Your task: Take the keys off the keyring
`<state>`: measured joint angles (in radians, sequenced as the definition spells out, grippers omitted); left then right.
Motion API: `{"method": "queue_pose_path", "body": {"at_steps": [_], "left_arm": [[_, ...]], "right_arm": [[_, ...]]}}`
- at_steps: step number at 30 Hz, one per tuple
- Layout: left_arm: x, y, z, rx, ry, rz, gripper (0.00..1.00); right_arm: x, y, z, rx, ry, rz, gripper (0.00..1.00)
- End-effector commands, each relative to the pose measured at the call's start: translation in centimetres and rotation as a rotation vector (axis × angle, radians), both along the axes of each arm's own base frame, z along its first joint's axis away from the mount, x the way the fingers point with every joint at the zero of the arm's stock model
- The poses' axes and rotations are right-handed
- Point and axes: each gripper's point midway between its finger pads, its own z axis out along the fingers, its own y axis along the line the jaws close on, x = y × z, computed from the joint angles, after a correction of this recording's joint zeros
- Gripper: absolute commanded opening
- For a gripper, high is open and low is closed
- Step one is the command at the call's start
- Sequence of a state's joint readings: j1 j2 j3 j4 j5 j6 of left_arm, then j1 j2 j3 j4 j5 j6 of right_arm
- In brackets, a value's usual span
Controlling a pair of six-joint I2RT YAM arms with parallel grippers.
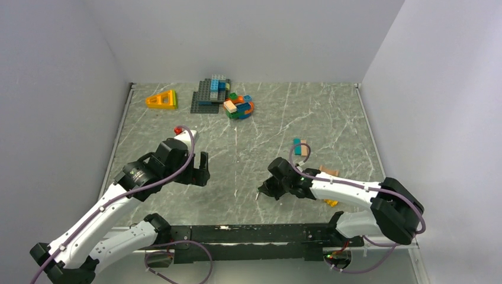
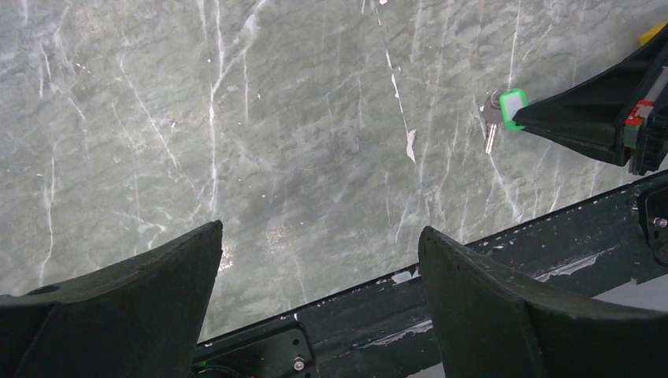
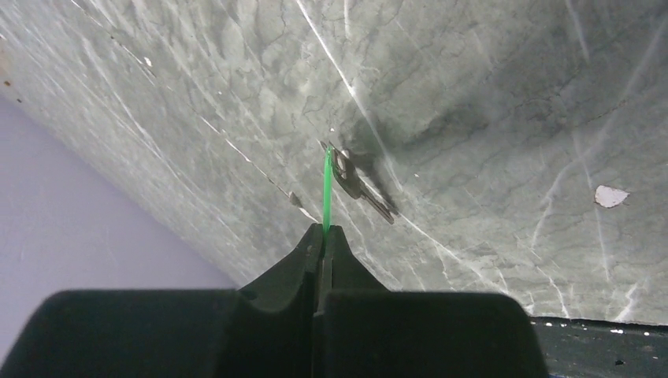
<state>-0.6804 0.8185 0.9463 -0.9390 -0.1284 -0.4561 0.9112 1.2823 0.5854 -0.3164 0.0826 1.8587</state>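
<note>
A green-edged white tag (image 2: 513, 108) with a silver key (image 2: 490, 134) hanging off it lies near the table's front, right of centre. My right gripper (image 3: 324, 233) is shut on this tag, which shows edge-on as a thin green line (image 3: 327, 185). The keys (image 3: 358, 187) rest on the marble just beyond the fingertips. The keyring itself is too small to make out clearly. In the top view the right gripper (image 1: 263, 190) points left, low over the table. My left gripper (image 1: 200, 168) hovers open farther left, with nothing between its fingers (image 2: 157, 276).
Lego bricks on a grey plate (image 1: 220, 96) and a yellow wedge (image 1: 162, 100) stand at the back. A teal and tan block (image 1: 301, 147) and small tan and yellow pieces (image 1: 328, 171) lie beside the right arm. The black front rail (image 1: 248, 234) runs along the near edge.
</note>
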Motion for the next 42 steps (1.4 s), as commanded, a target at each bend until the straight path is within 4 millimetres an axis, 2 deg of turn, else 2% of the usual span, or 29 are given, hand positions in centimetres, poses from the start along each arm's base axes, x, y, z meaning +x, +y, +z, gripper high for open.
{"method": "queue_pose_path", "body": {"at_steps": [1,6,12,16,21,24,29,33,37,42], "left_arm": [[0.5,-0.8,1.0,-0.028,-0.03,-0.023,0.98],[0.5,-1.6,2.7,-0.068,-0.041,-0.049,0.98],[0.5,-3.8,7.2,-0.207,-0.12,-0.123,0.98],[0.3,-5.0,11.1,-0.316,-0.223,-0.191,0.98],[-0.1,-5.3,16.7,-0.392,-0.353,-0.247,0.98],[-0.8,-5.8,19.7,-0.408,-0.409,-0.328,0.98],[-2.4,-7.3,23.3,-0.458,-0.477,-0.496,0.98],[-3.3,-7.5,25.8,-0.504,-0.528,-0.572,0.98],[-3.7,-6.8,27.9,-0.527,-0.561,-0.608,0.99],[-4.2,-6.7,28.6,-0.553,-0.57,-0.681,0.98]], "right_arm": [[0.6,-0.5,1.4,-0.013,-0.044,0.003,0.0],[1.4,-0.1,4.7,0.003,-0.11,0.048,0.0],[2.8,1.1,10.6,0.121,-0.258,0.093,0.0],[4.1,2.5,16.2,0.227,-0.424,0.189,0.0],[5.4,4.6,24.1,0.415,-0.625,0.339,0.0],[5.6,5.3,28.5,0.412,-0.726,0.433,0.0],[4.9,7.0,34.3,0.462,-0.843,0.596,0.0],[3.8,8.0,37.5,0.548,-0.911,0.696,0.0],[2.5,8.5,39.5,0.608,-0.952,0.787,0.0],[1.0,8.6,41.2,0.664,-0.975,0.877,0.0]]}}
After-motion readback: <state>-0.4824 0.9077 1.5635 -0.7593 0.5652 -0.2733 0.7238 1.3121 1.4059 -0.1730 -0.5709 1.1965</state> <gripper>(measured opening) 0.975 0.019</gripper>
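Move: Between the shut right fingers is the green tag already, its keyring and keys some 4 cm below that hand and about 2 cm to its left. The open left gripper waits roughly level with it, 20 cm to its left and 14 cm higher. The yellow cube lies about 3 cm ahead and 18 cm right, the teal-and-tan blocks 18 cm ahead and 16 cm right, both near 4 cm below. From the left hand the keys are about level, 18 cm right and 18 cm below. Lifting the tag and keys, the right hand climbs some 37 cm, drifting left towards the left gripper and a little forward, then partly back, while its wrist swings from steeply down to level, fingers pointing left. The left hand, still wide open, rises about 27 cm, shifts right and swings some 50 degrees to face the keys. ##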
